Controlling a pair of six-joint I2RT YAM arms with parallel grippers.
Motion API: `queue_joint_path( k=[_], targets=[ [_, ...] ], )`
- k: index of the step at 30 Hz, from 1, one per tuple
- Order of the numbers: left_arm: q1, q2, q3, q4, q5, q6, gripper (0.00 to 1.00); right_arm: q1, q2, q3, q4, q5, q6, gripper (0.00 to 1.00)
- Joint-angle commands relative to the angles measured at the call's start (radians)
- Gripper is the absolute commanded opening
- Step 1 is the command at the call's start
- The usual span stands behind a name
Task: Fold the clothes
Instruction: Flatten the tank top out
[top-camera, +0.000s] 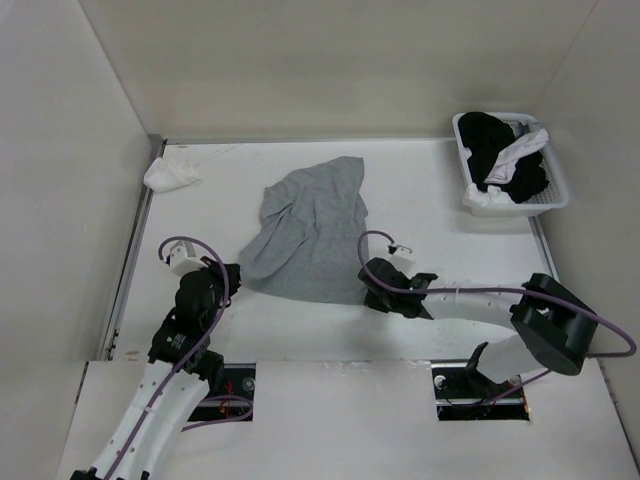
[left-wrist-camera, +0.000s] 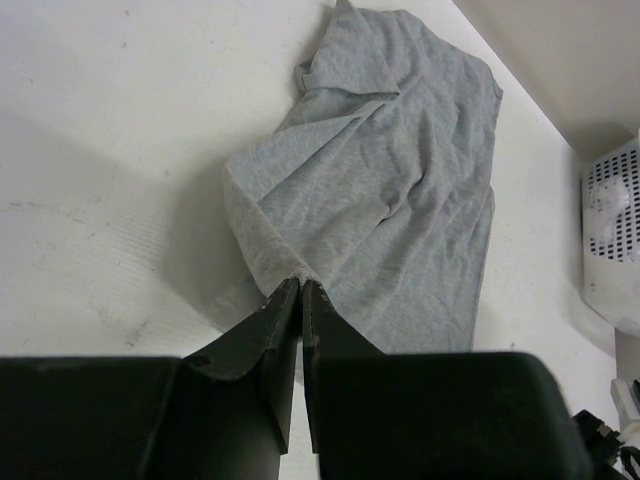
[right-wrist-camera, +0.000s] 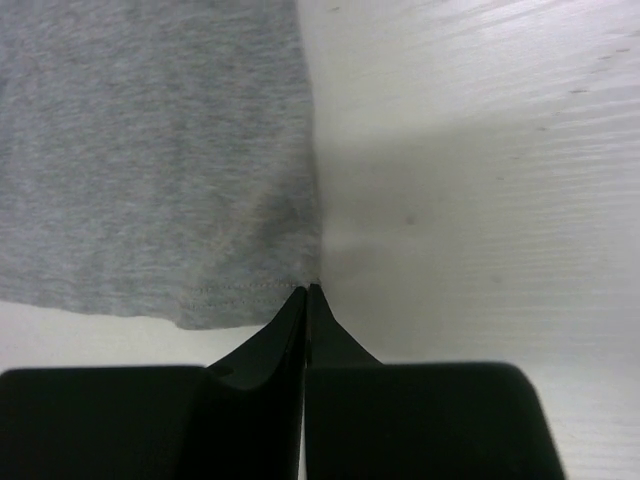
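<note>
The clothes (top-camera: 312, 232), a light grey tank top, lie crumpled and partly folded over in the middle of the white table (top-camera: 430, 190). My left gripper (top-camera: 236, 277) is at the garment's near left corner. In the left wrist view the gripper (left-wrist-camera: 301, 282) is shut, with a bunched fold of the grey fabric (left-wrist-camera: 400, 170) pinched at its tips. My right gripper (top-camera: 364, 288) is at the near right corner. The right wrist view has that gripper (right-wrist-camera: 307, 289) shut on the stitched hem corner of the clothes (right-wrist-camera: 150, 170).
A white basket (top-camera: 515, 208) holding black and white garments stands at the back right, and its edge shows as the basket (left-wrist-camera: 612, 230) in the left wrist view. A small white cloth (top-camera: 170, 176) lies at the back left. Pale walls enclose the table on three sides.
</note>
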Motion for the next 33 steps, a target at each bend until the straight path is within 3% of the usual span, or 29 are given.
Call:
queue_joint_path(
  k=[1, 6, 10, 14, 17, 22, 26, 29, 33],
  targets=[
    [-0.001, 0.001, -0.010, 0.047, 0.020, -0.001, 0.04, 0.009, -0.097, -0.029, -0.109, 0.113, 0.027, 0.00],
    [-0.004, 0.007, -0.018, 0.047, 0.030, -0.007, 0.04, -0.005, -0.434, -0.081, -0.285, 0.219, 0.039, 0.00],
    [0.009, 0.029, -0.021, 0.050, 0.052, -0.021, 0.04, -0.094, -0.644, -0.086, -0.368, 0.224, -0.024, 0.00],
    [0.015, 0.042, -0.009, 0.054, 0.061, -0.024, 0.03, -0.139, -0.724, -0.094, -0.339, 0.181, -0.079, 0.00],
    [0.014, 0.042, 0.092, 0.056, 0.051, -0.016, 0.01, -0.110, -0.770, -0.008, -0.321, 0.204, -0.133, 0.00],
    [-0.015, 0.082, 0.392, 0.122, -0.009, -0.001, 0.01, 0.062, -0.798, 0.382, -0.368, 0.446, -0.371, 0.00],
    [-0.021, 0.127, 0.647, 0.212, -0.133, 0.063, 0.01, 0.313, -0.732, 0.745, -0.333, 0.708, -0.629, 0.00],
    [0.006, 0.185, 0.824, 0.254, -0.230, 0.168, 0.01, 0.490, -0.644, 0.947, -0.185, 0.868, -0.905, 0.00],
    [0.015, 0.258, 1.019, 0.307, -0.239, 0.249, 0.01, 0.576, -0.541, 1.100, 0.180, 0.865, -1.337, 0.00]
  ],
)
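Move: The tank top is already pinched at both near corners, roughly 25 cm apart. Its middle lies on the table some 17 cm ahead of the right hand, 12 cm to its left and about 1 cm below; from the raised left hand it is about 14 cm ahead, 14 cm right and 12 cm down. The laundry basket stands about 32 cm ahead and 35 cm right of the right hand, 5 cm higher; the white rag about 29 cm ahead, 25 cm left and 12 cm below the left hand. Rightward and up goes the right hand first, drawing its corner away from the nearly still left hand. Then both whip the tank top steeply upward, about 55 cm in all on the right and 40 cm on the left, drifting outward and slightly back while the wrists tip the fingertips up some 50 to 60 degrees; both keep their pinch. ##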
